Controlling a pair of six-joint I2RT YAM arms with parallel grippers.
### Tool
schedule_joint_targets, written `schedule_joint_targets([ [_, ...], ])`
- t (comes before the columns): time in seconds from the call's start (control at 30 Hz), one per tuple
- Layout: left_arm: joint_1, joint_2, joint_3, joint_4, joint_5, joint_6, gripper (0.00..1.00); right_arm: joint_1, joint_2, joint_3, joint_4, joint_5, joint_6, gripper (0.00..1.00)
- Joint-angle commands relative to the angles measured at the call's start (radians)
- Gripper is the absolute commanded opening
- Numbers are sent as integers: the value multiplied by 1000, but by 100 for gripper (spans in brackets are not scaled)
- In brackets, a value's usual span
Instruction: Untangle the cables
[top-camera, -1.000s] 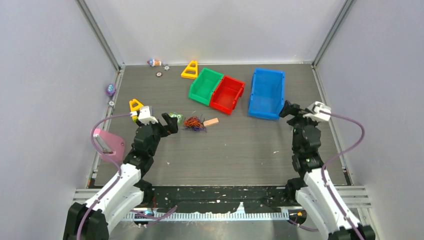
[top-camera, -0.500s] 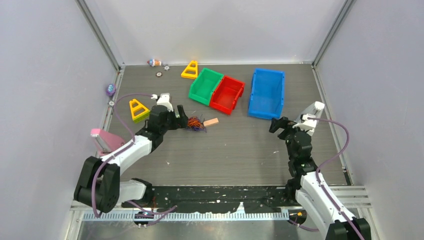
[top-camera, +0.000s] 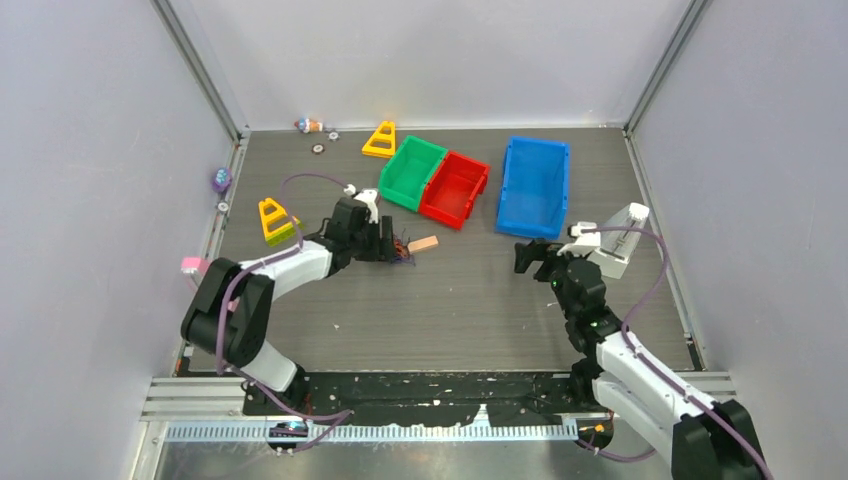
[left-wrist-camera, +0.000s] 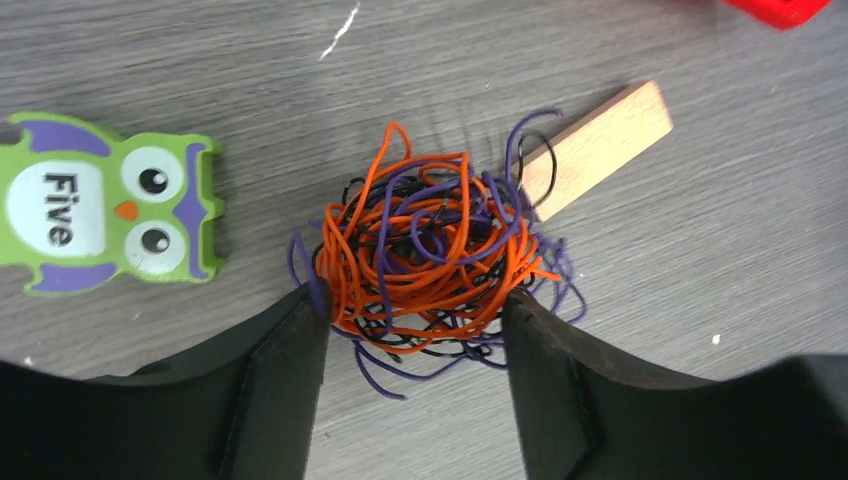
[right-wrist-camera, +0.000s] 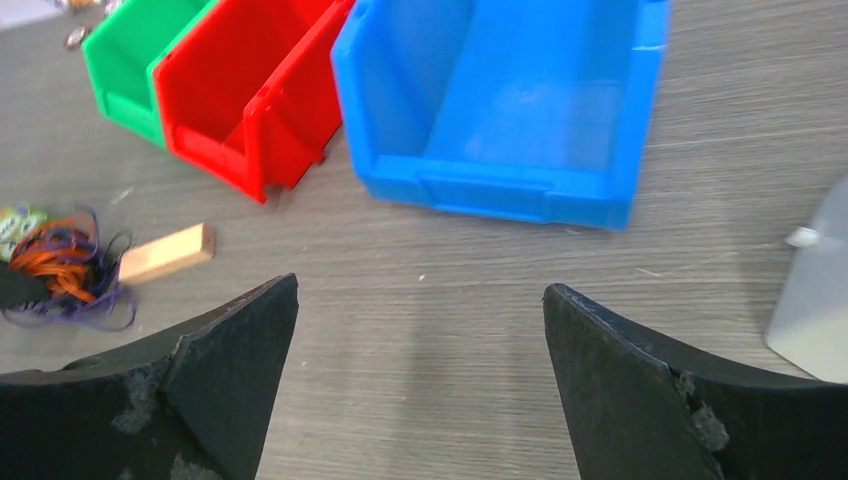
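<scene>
The cables (left-wrist-camera: 430, 250) are one small clump of thin orange, purple and black strands lying on the grey table (top-camera: 470, 300); the same cables (top-camera: 402, 247) show left of centre in the top view, and as a small cables clump (right-wrist-camera: 62, 265) at the left edge of the right wrist view. My left gripper (left-wrist-camera: 415, 300) is low over the table with its jaws apart, one fingertip at each side of the clump's near edge, touching the outer strands. In the top view, the left gripper (top-camera: 388, 243) covers part of the clump. My right gripper (right-wrist-camera: 420, 287) stands wide open over bare table, well right of the clump; it is the right gripper (top-camera: 530, 255) in the top view.
A wooden block (left-wrist-camera: 600, 145) lies against the clump's far right side. A green owl tile (left-wrist-camera: 100, 205) lies to its left. Green (top-camera: 411, 172), red (top-camera: 455, 188) and blue (top-camera: 535, 185) bins stand behind. Two yellow triangles (top-camera: 275, 218) (top-camera: 381, 140) stand on the left and at the back.
My left arm has stretched forward and right to the clump, and its jaws have narrowed around it. My right arm has swung left and lower, to just in front of the blue bin.
</scene>
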Motion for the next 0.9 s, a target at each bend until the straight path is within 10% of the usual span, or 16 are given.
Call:
schedule_joint_targets([
  [0.0, -1, 77, 87, -80, 102, -3, 44, 83, 72, 82, 74, 19, -89, 99],
  [0.13, -1, 51, 75, -53, 139, 7, 0, 168, 167, 118, 116, -32, -139, 100],
  [0.5, -6, -151, -124, 314, 434, 10, 0, 265, 318, 145, 301, -388, -181, 96],
  [0.87, -93, -103, -91, 352, 499, 31, 0, 276, 378, 129, 467, -635, -106, 94],
])
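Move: The tangled cables lie right at the left hand's open fingers, about 1 cm ahead, 1 cm right and 2 cm lower. From that hand the wooden block is 9 cm right and 1 cm ahead, the owl block 8 cm left and 5 cm ahead, the red bin 16 cm right and 14 cm ahead. From the right hand the cables are some 33 cm left, 5 cm ahead and 9 cm down. The cable tangle is pinched by the left fingers, which sink a little, shut, and then lift it about 7 cm while carrying it right and back, the wrist turning some 25 degrees clockwise. Meanwhile the right hand, fingers still wide open, sweeps about 17 cm left towards the tangle, swinging counter-clockwise, and late on draws slightly back and up. ##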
